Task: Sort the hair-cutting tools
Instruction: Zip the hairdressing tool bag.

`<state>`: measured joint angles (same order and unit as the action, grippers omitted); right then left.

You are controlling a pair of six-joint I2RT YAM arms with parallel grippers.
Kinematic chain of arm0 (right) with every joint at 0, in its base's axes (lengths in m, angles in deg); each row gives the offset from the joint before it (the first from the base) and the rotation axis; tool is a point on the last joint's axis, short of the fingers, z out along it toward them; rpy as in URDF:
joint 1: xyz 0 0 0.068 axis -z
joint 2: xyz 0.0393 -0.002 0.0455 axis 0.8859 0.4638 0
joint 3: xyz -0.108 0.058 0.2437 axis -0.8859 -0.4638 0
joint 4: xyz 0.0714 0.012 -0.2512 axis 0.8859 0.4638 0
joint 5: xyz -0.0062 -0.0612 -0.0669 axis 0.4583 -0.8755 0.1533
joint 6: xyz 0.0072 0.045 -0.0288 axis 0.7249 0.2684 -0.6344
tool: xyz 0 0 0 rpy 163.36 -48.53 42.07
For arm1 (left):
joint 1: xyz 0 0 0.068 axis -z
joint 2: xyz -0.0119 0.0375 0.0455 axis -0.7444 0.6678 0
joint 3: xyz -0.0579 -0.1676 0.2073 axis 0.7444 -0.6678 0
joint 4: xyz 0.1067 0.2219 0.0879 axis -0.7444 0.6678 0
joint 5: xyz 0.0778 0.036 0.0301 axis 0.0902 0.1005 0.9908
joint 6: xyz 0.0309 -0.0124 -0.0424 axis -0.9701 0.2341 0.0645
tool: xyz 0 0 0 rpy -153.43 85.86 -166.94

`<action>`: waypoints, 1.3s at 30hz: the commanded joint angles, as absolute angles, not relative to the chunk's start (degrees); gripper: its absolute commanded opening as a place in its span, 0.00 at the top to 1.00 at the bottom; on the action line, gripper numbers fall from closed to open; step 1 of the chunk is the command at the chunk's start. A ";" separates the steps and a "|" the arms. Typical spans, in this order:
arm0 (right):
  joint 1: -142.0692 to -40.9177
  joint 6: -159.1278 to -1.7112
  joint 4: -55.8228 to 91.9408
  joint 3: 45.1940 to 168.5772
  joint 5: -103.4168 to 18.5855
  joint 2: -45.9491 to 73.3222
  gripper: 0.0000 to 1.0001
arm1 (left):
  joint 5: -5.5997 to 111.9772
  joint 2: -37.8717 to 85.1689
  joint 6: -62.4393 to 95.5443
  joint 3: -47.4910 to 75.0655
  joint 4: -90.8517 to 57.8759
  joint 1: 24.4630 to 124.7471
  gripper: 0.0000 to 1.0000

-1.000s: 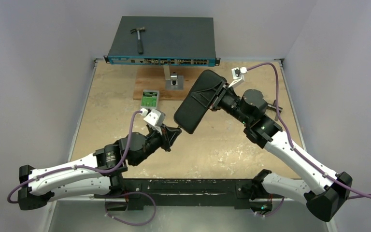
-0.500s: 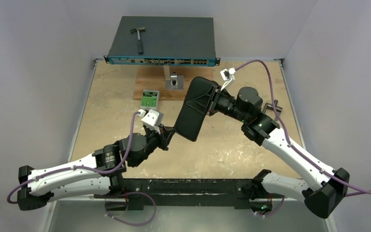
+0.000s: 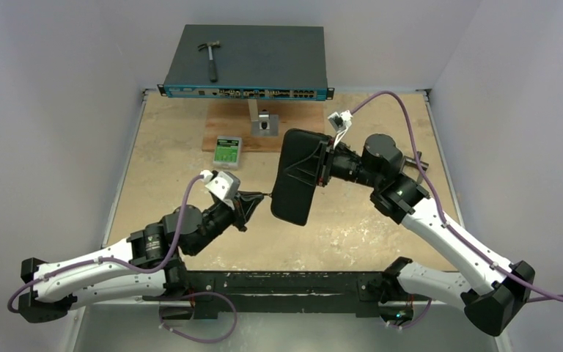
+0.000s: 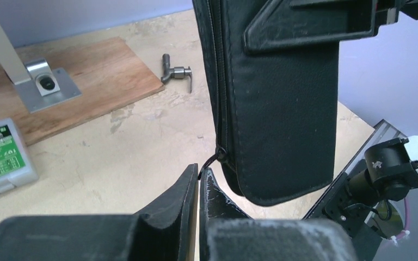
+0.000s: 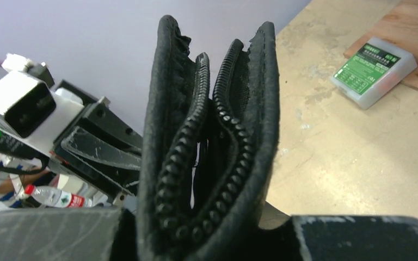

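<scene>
A black zip case [image 3: 298, 176] hangs in the air over the table's middle, and my right gripper [image 3: 326, 163] is shut on its upper side. In the right wrist view the case [image 5: 217, 136] stands between my right gripper's [image 5: 207, 231] fingers with its zip parted, and only a thin pale sliver shows inside. My left gripper [image 3: 259, 196] is shut on the zipper pull [image 4: 212, 160] at the case's lower corner [image 4: 277, 98]; in the left wrist view the left gripper [image 4: 198, 173] pinches the pull tab. The scissors, comb and clips are hidden.
A network switch [image 3: 245, 62] with a hammer [image 3: 210, 57] on it stands at the back. A wooden board [image 3: 238, 136] carries a metal post bracket [image 3: 264, 123]. A green-labelled plastic box [image 3: 228, 150] lies nearby. A grey water tap [image 4: 177, 72] lies to the right.
My right arm has swung the case from slanted to nearly upright and brought it nearer. My left gripper has drawn back to the left, still holding the zipper pull.
</scene>
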<state>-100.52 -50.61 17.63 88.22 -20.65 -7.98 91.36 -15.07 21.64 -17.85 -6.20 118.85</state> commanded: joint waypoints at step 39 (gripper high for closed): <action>-100.30 -45.32 1.35 81.12 5.82 -12.35 1.00 | 44.27 -12.57 41.67 -26.77 -34.22 106.64 0.12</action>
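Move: The zip pull's cord is already pinched in the left fingertips; its slider sits about 2 cm to their right and 1 cm ahead and above. The bag's middle is some 7 cm right, 4 cm ahead and 3 cm higher, and the green box on the table lies roughly 27 cm ahead, 15 cm left and 27 cm below. From the right hand, which holds the bag, that zip pull is about 6 cm back, 7 cm left and 3 cm lower. The left fingers' pinch on the zip cord ends: the left hand rises about 4.5 cm while the right, keeping its grip, carries the bag down and back. The left then opens wide, draws back and right and sinks a little, swinging clockwise at the bag's zip edge. The right carries on back, about 8 cm in all, rising again after a 6 cm dip and turning counter-clockwise some 20 degrees. ##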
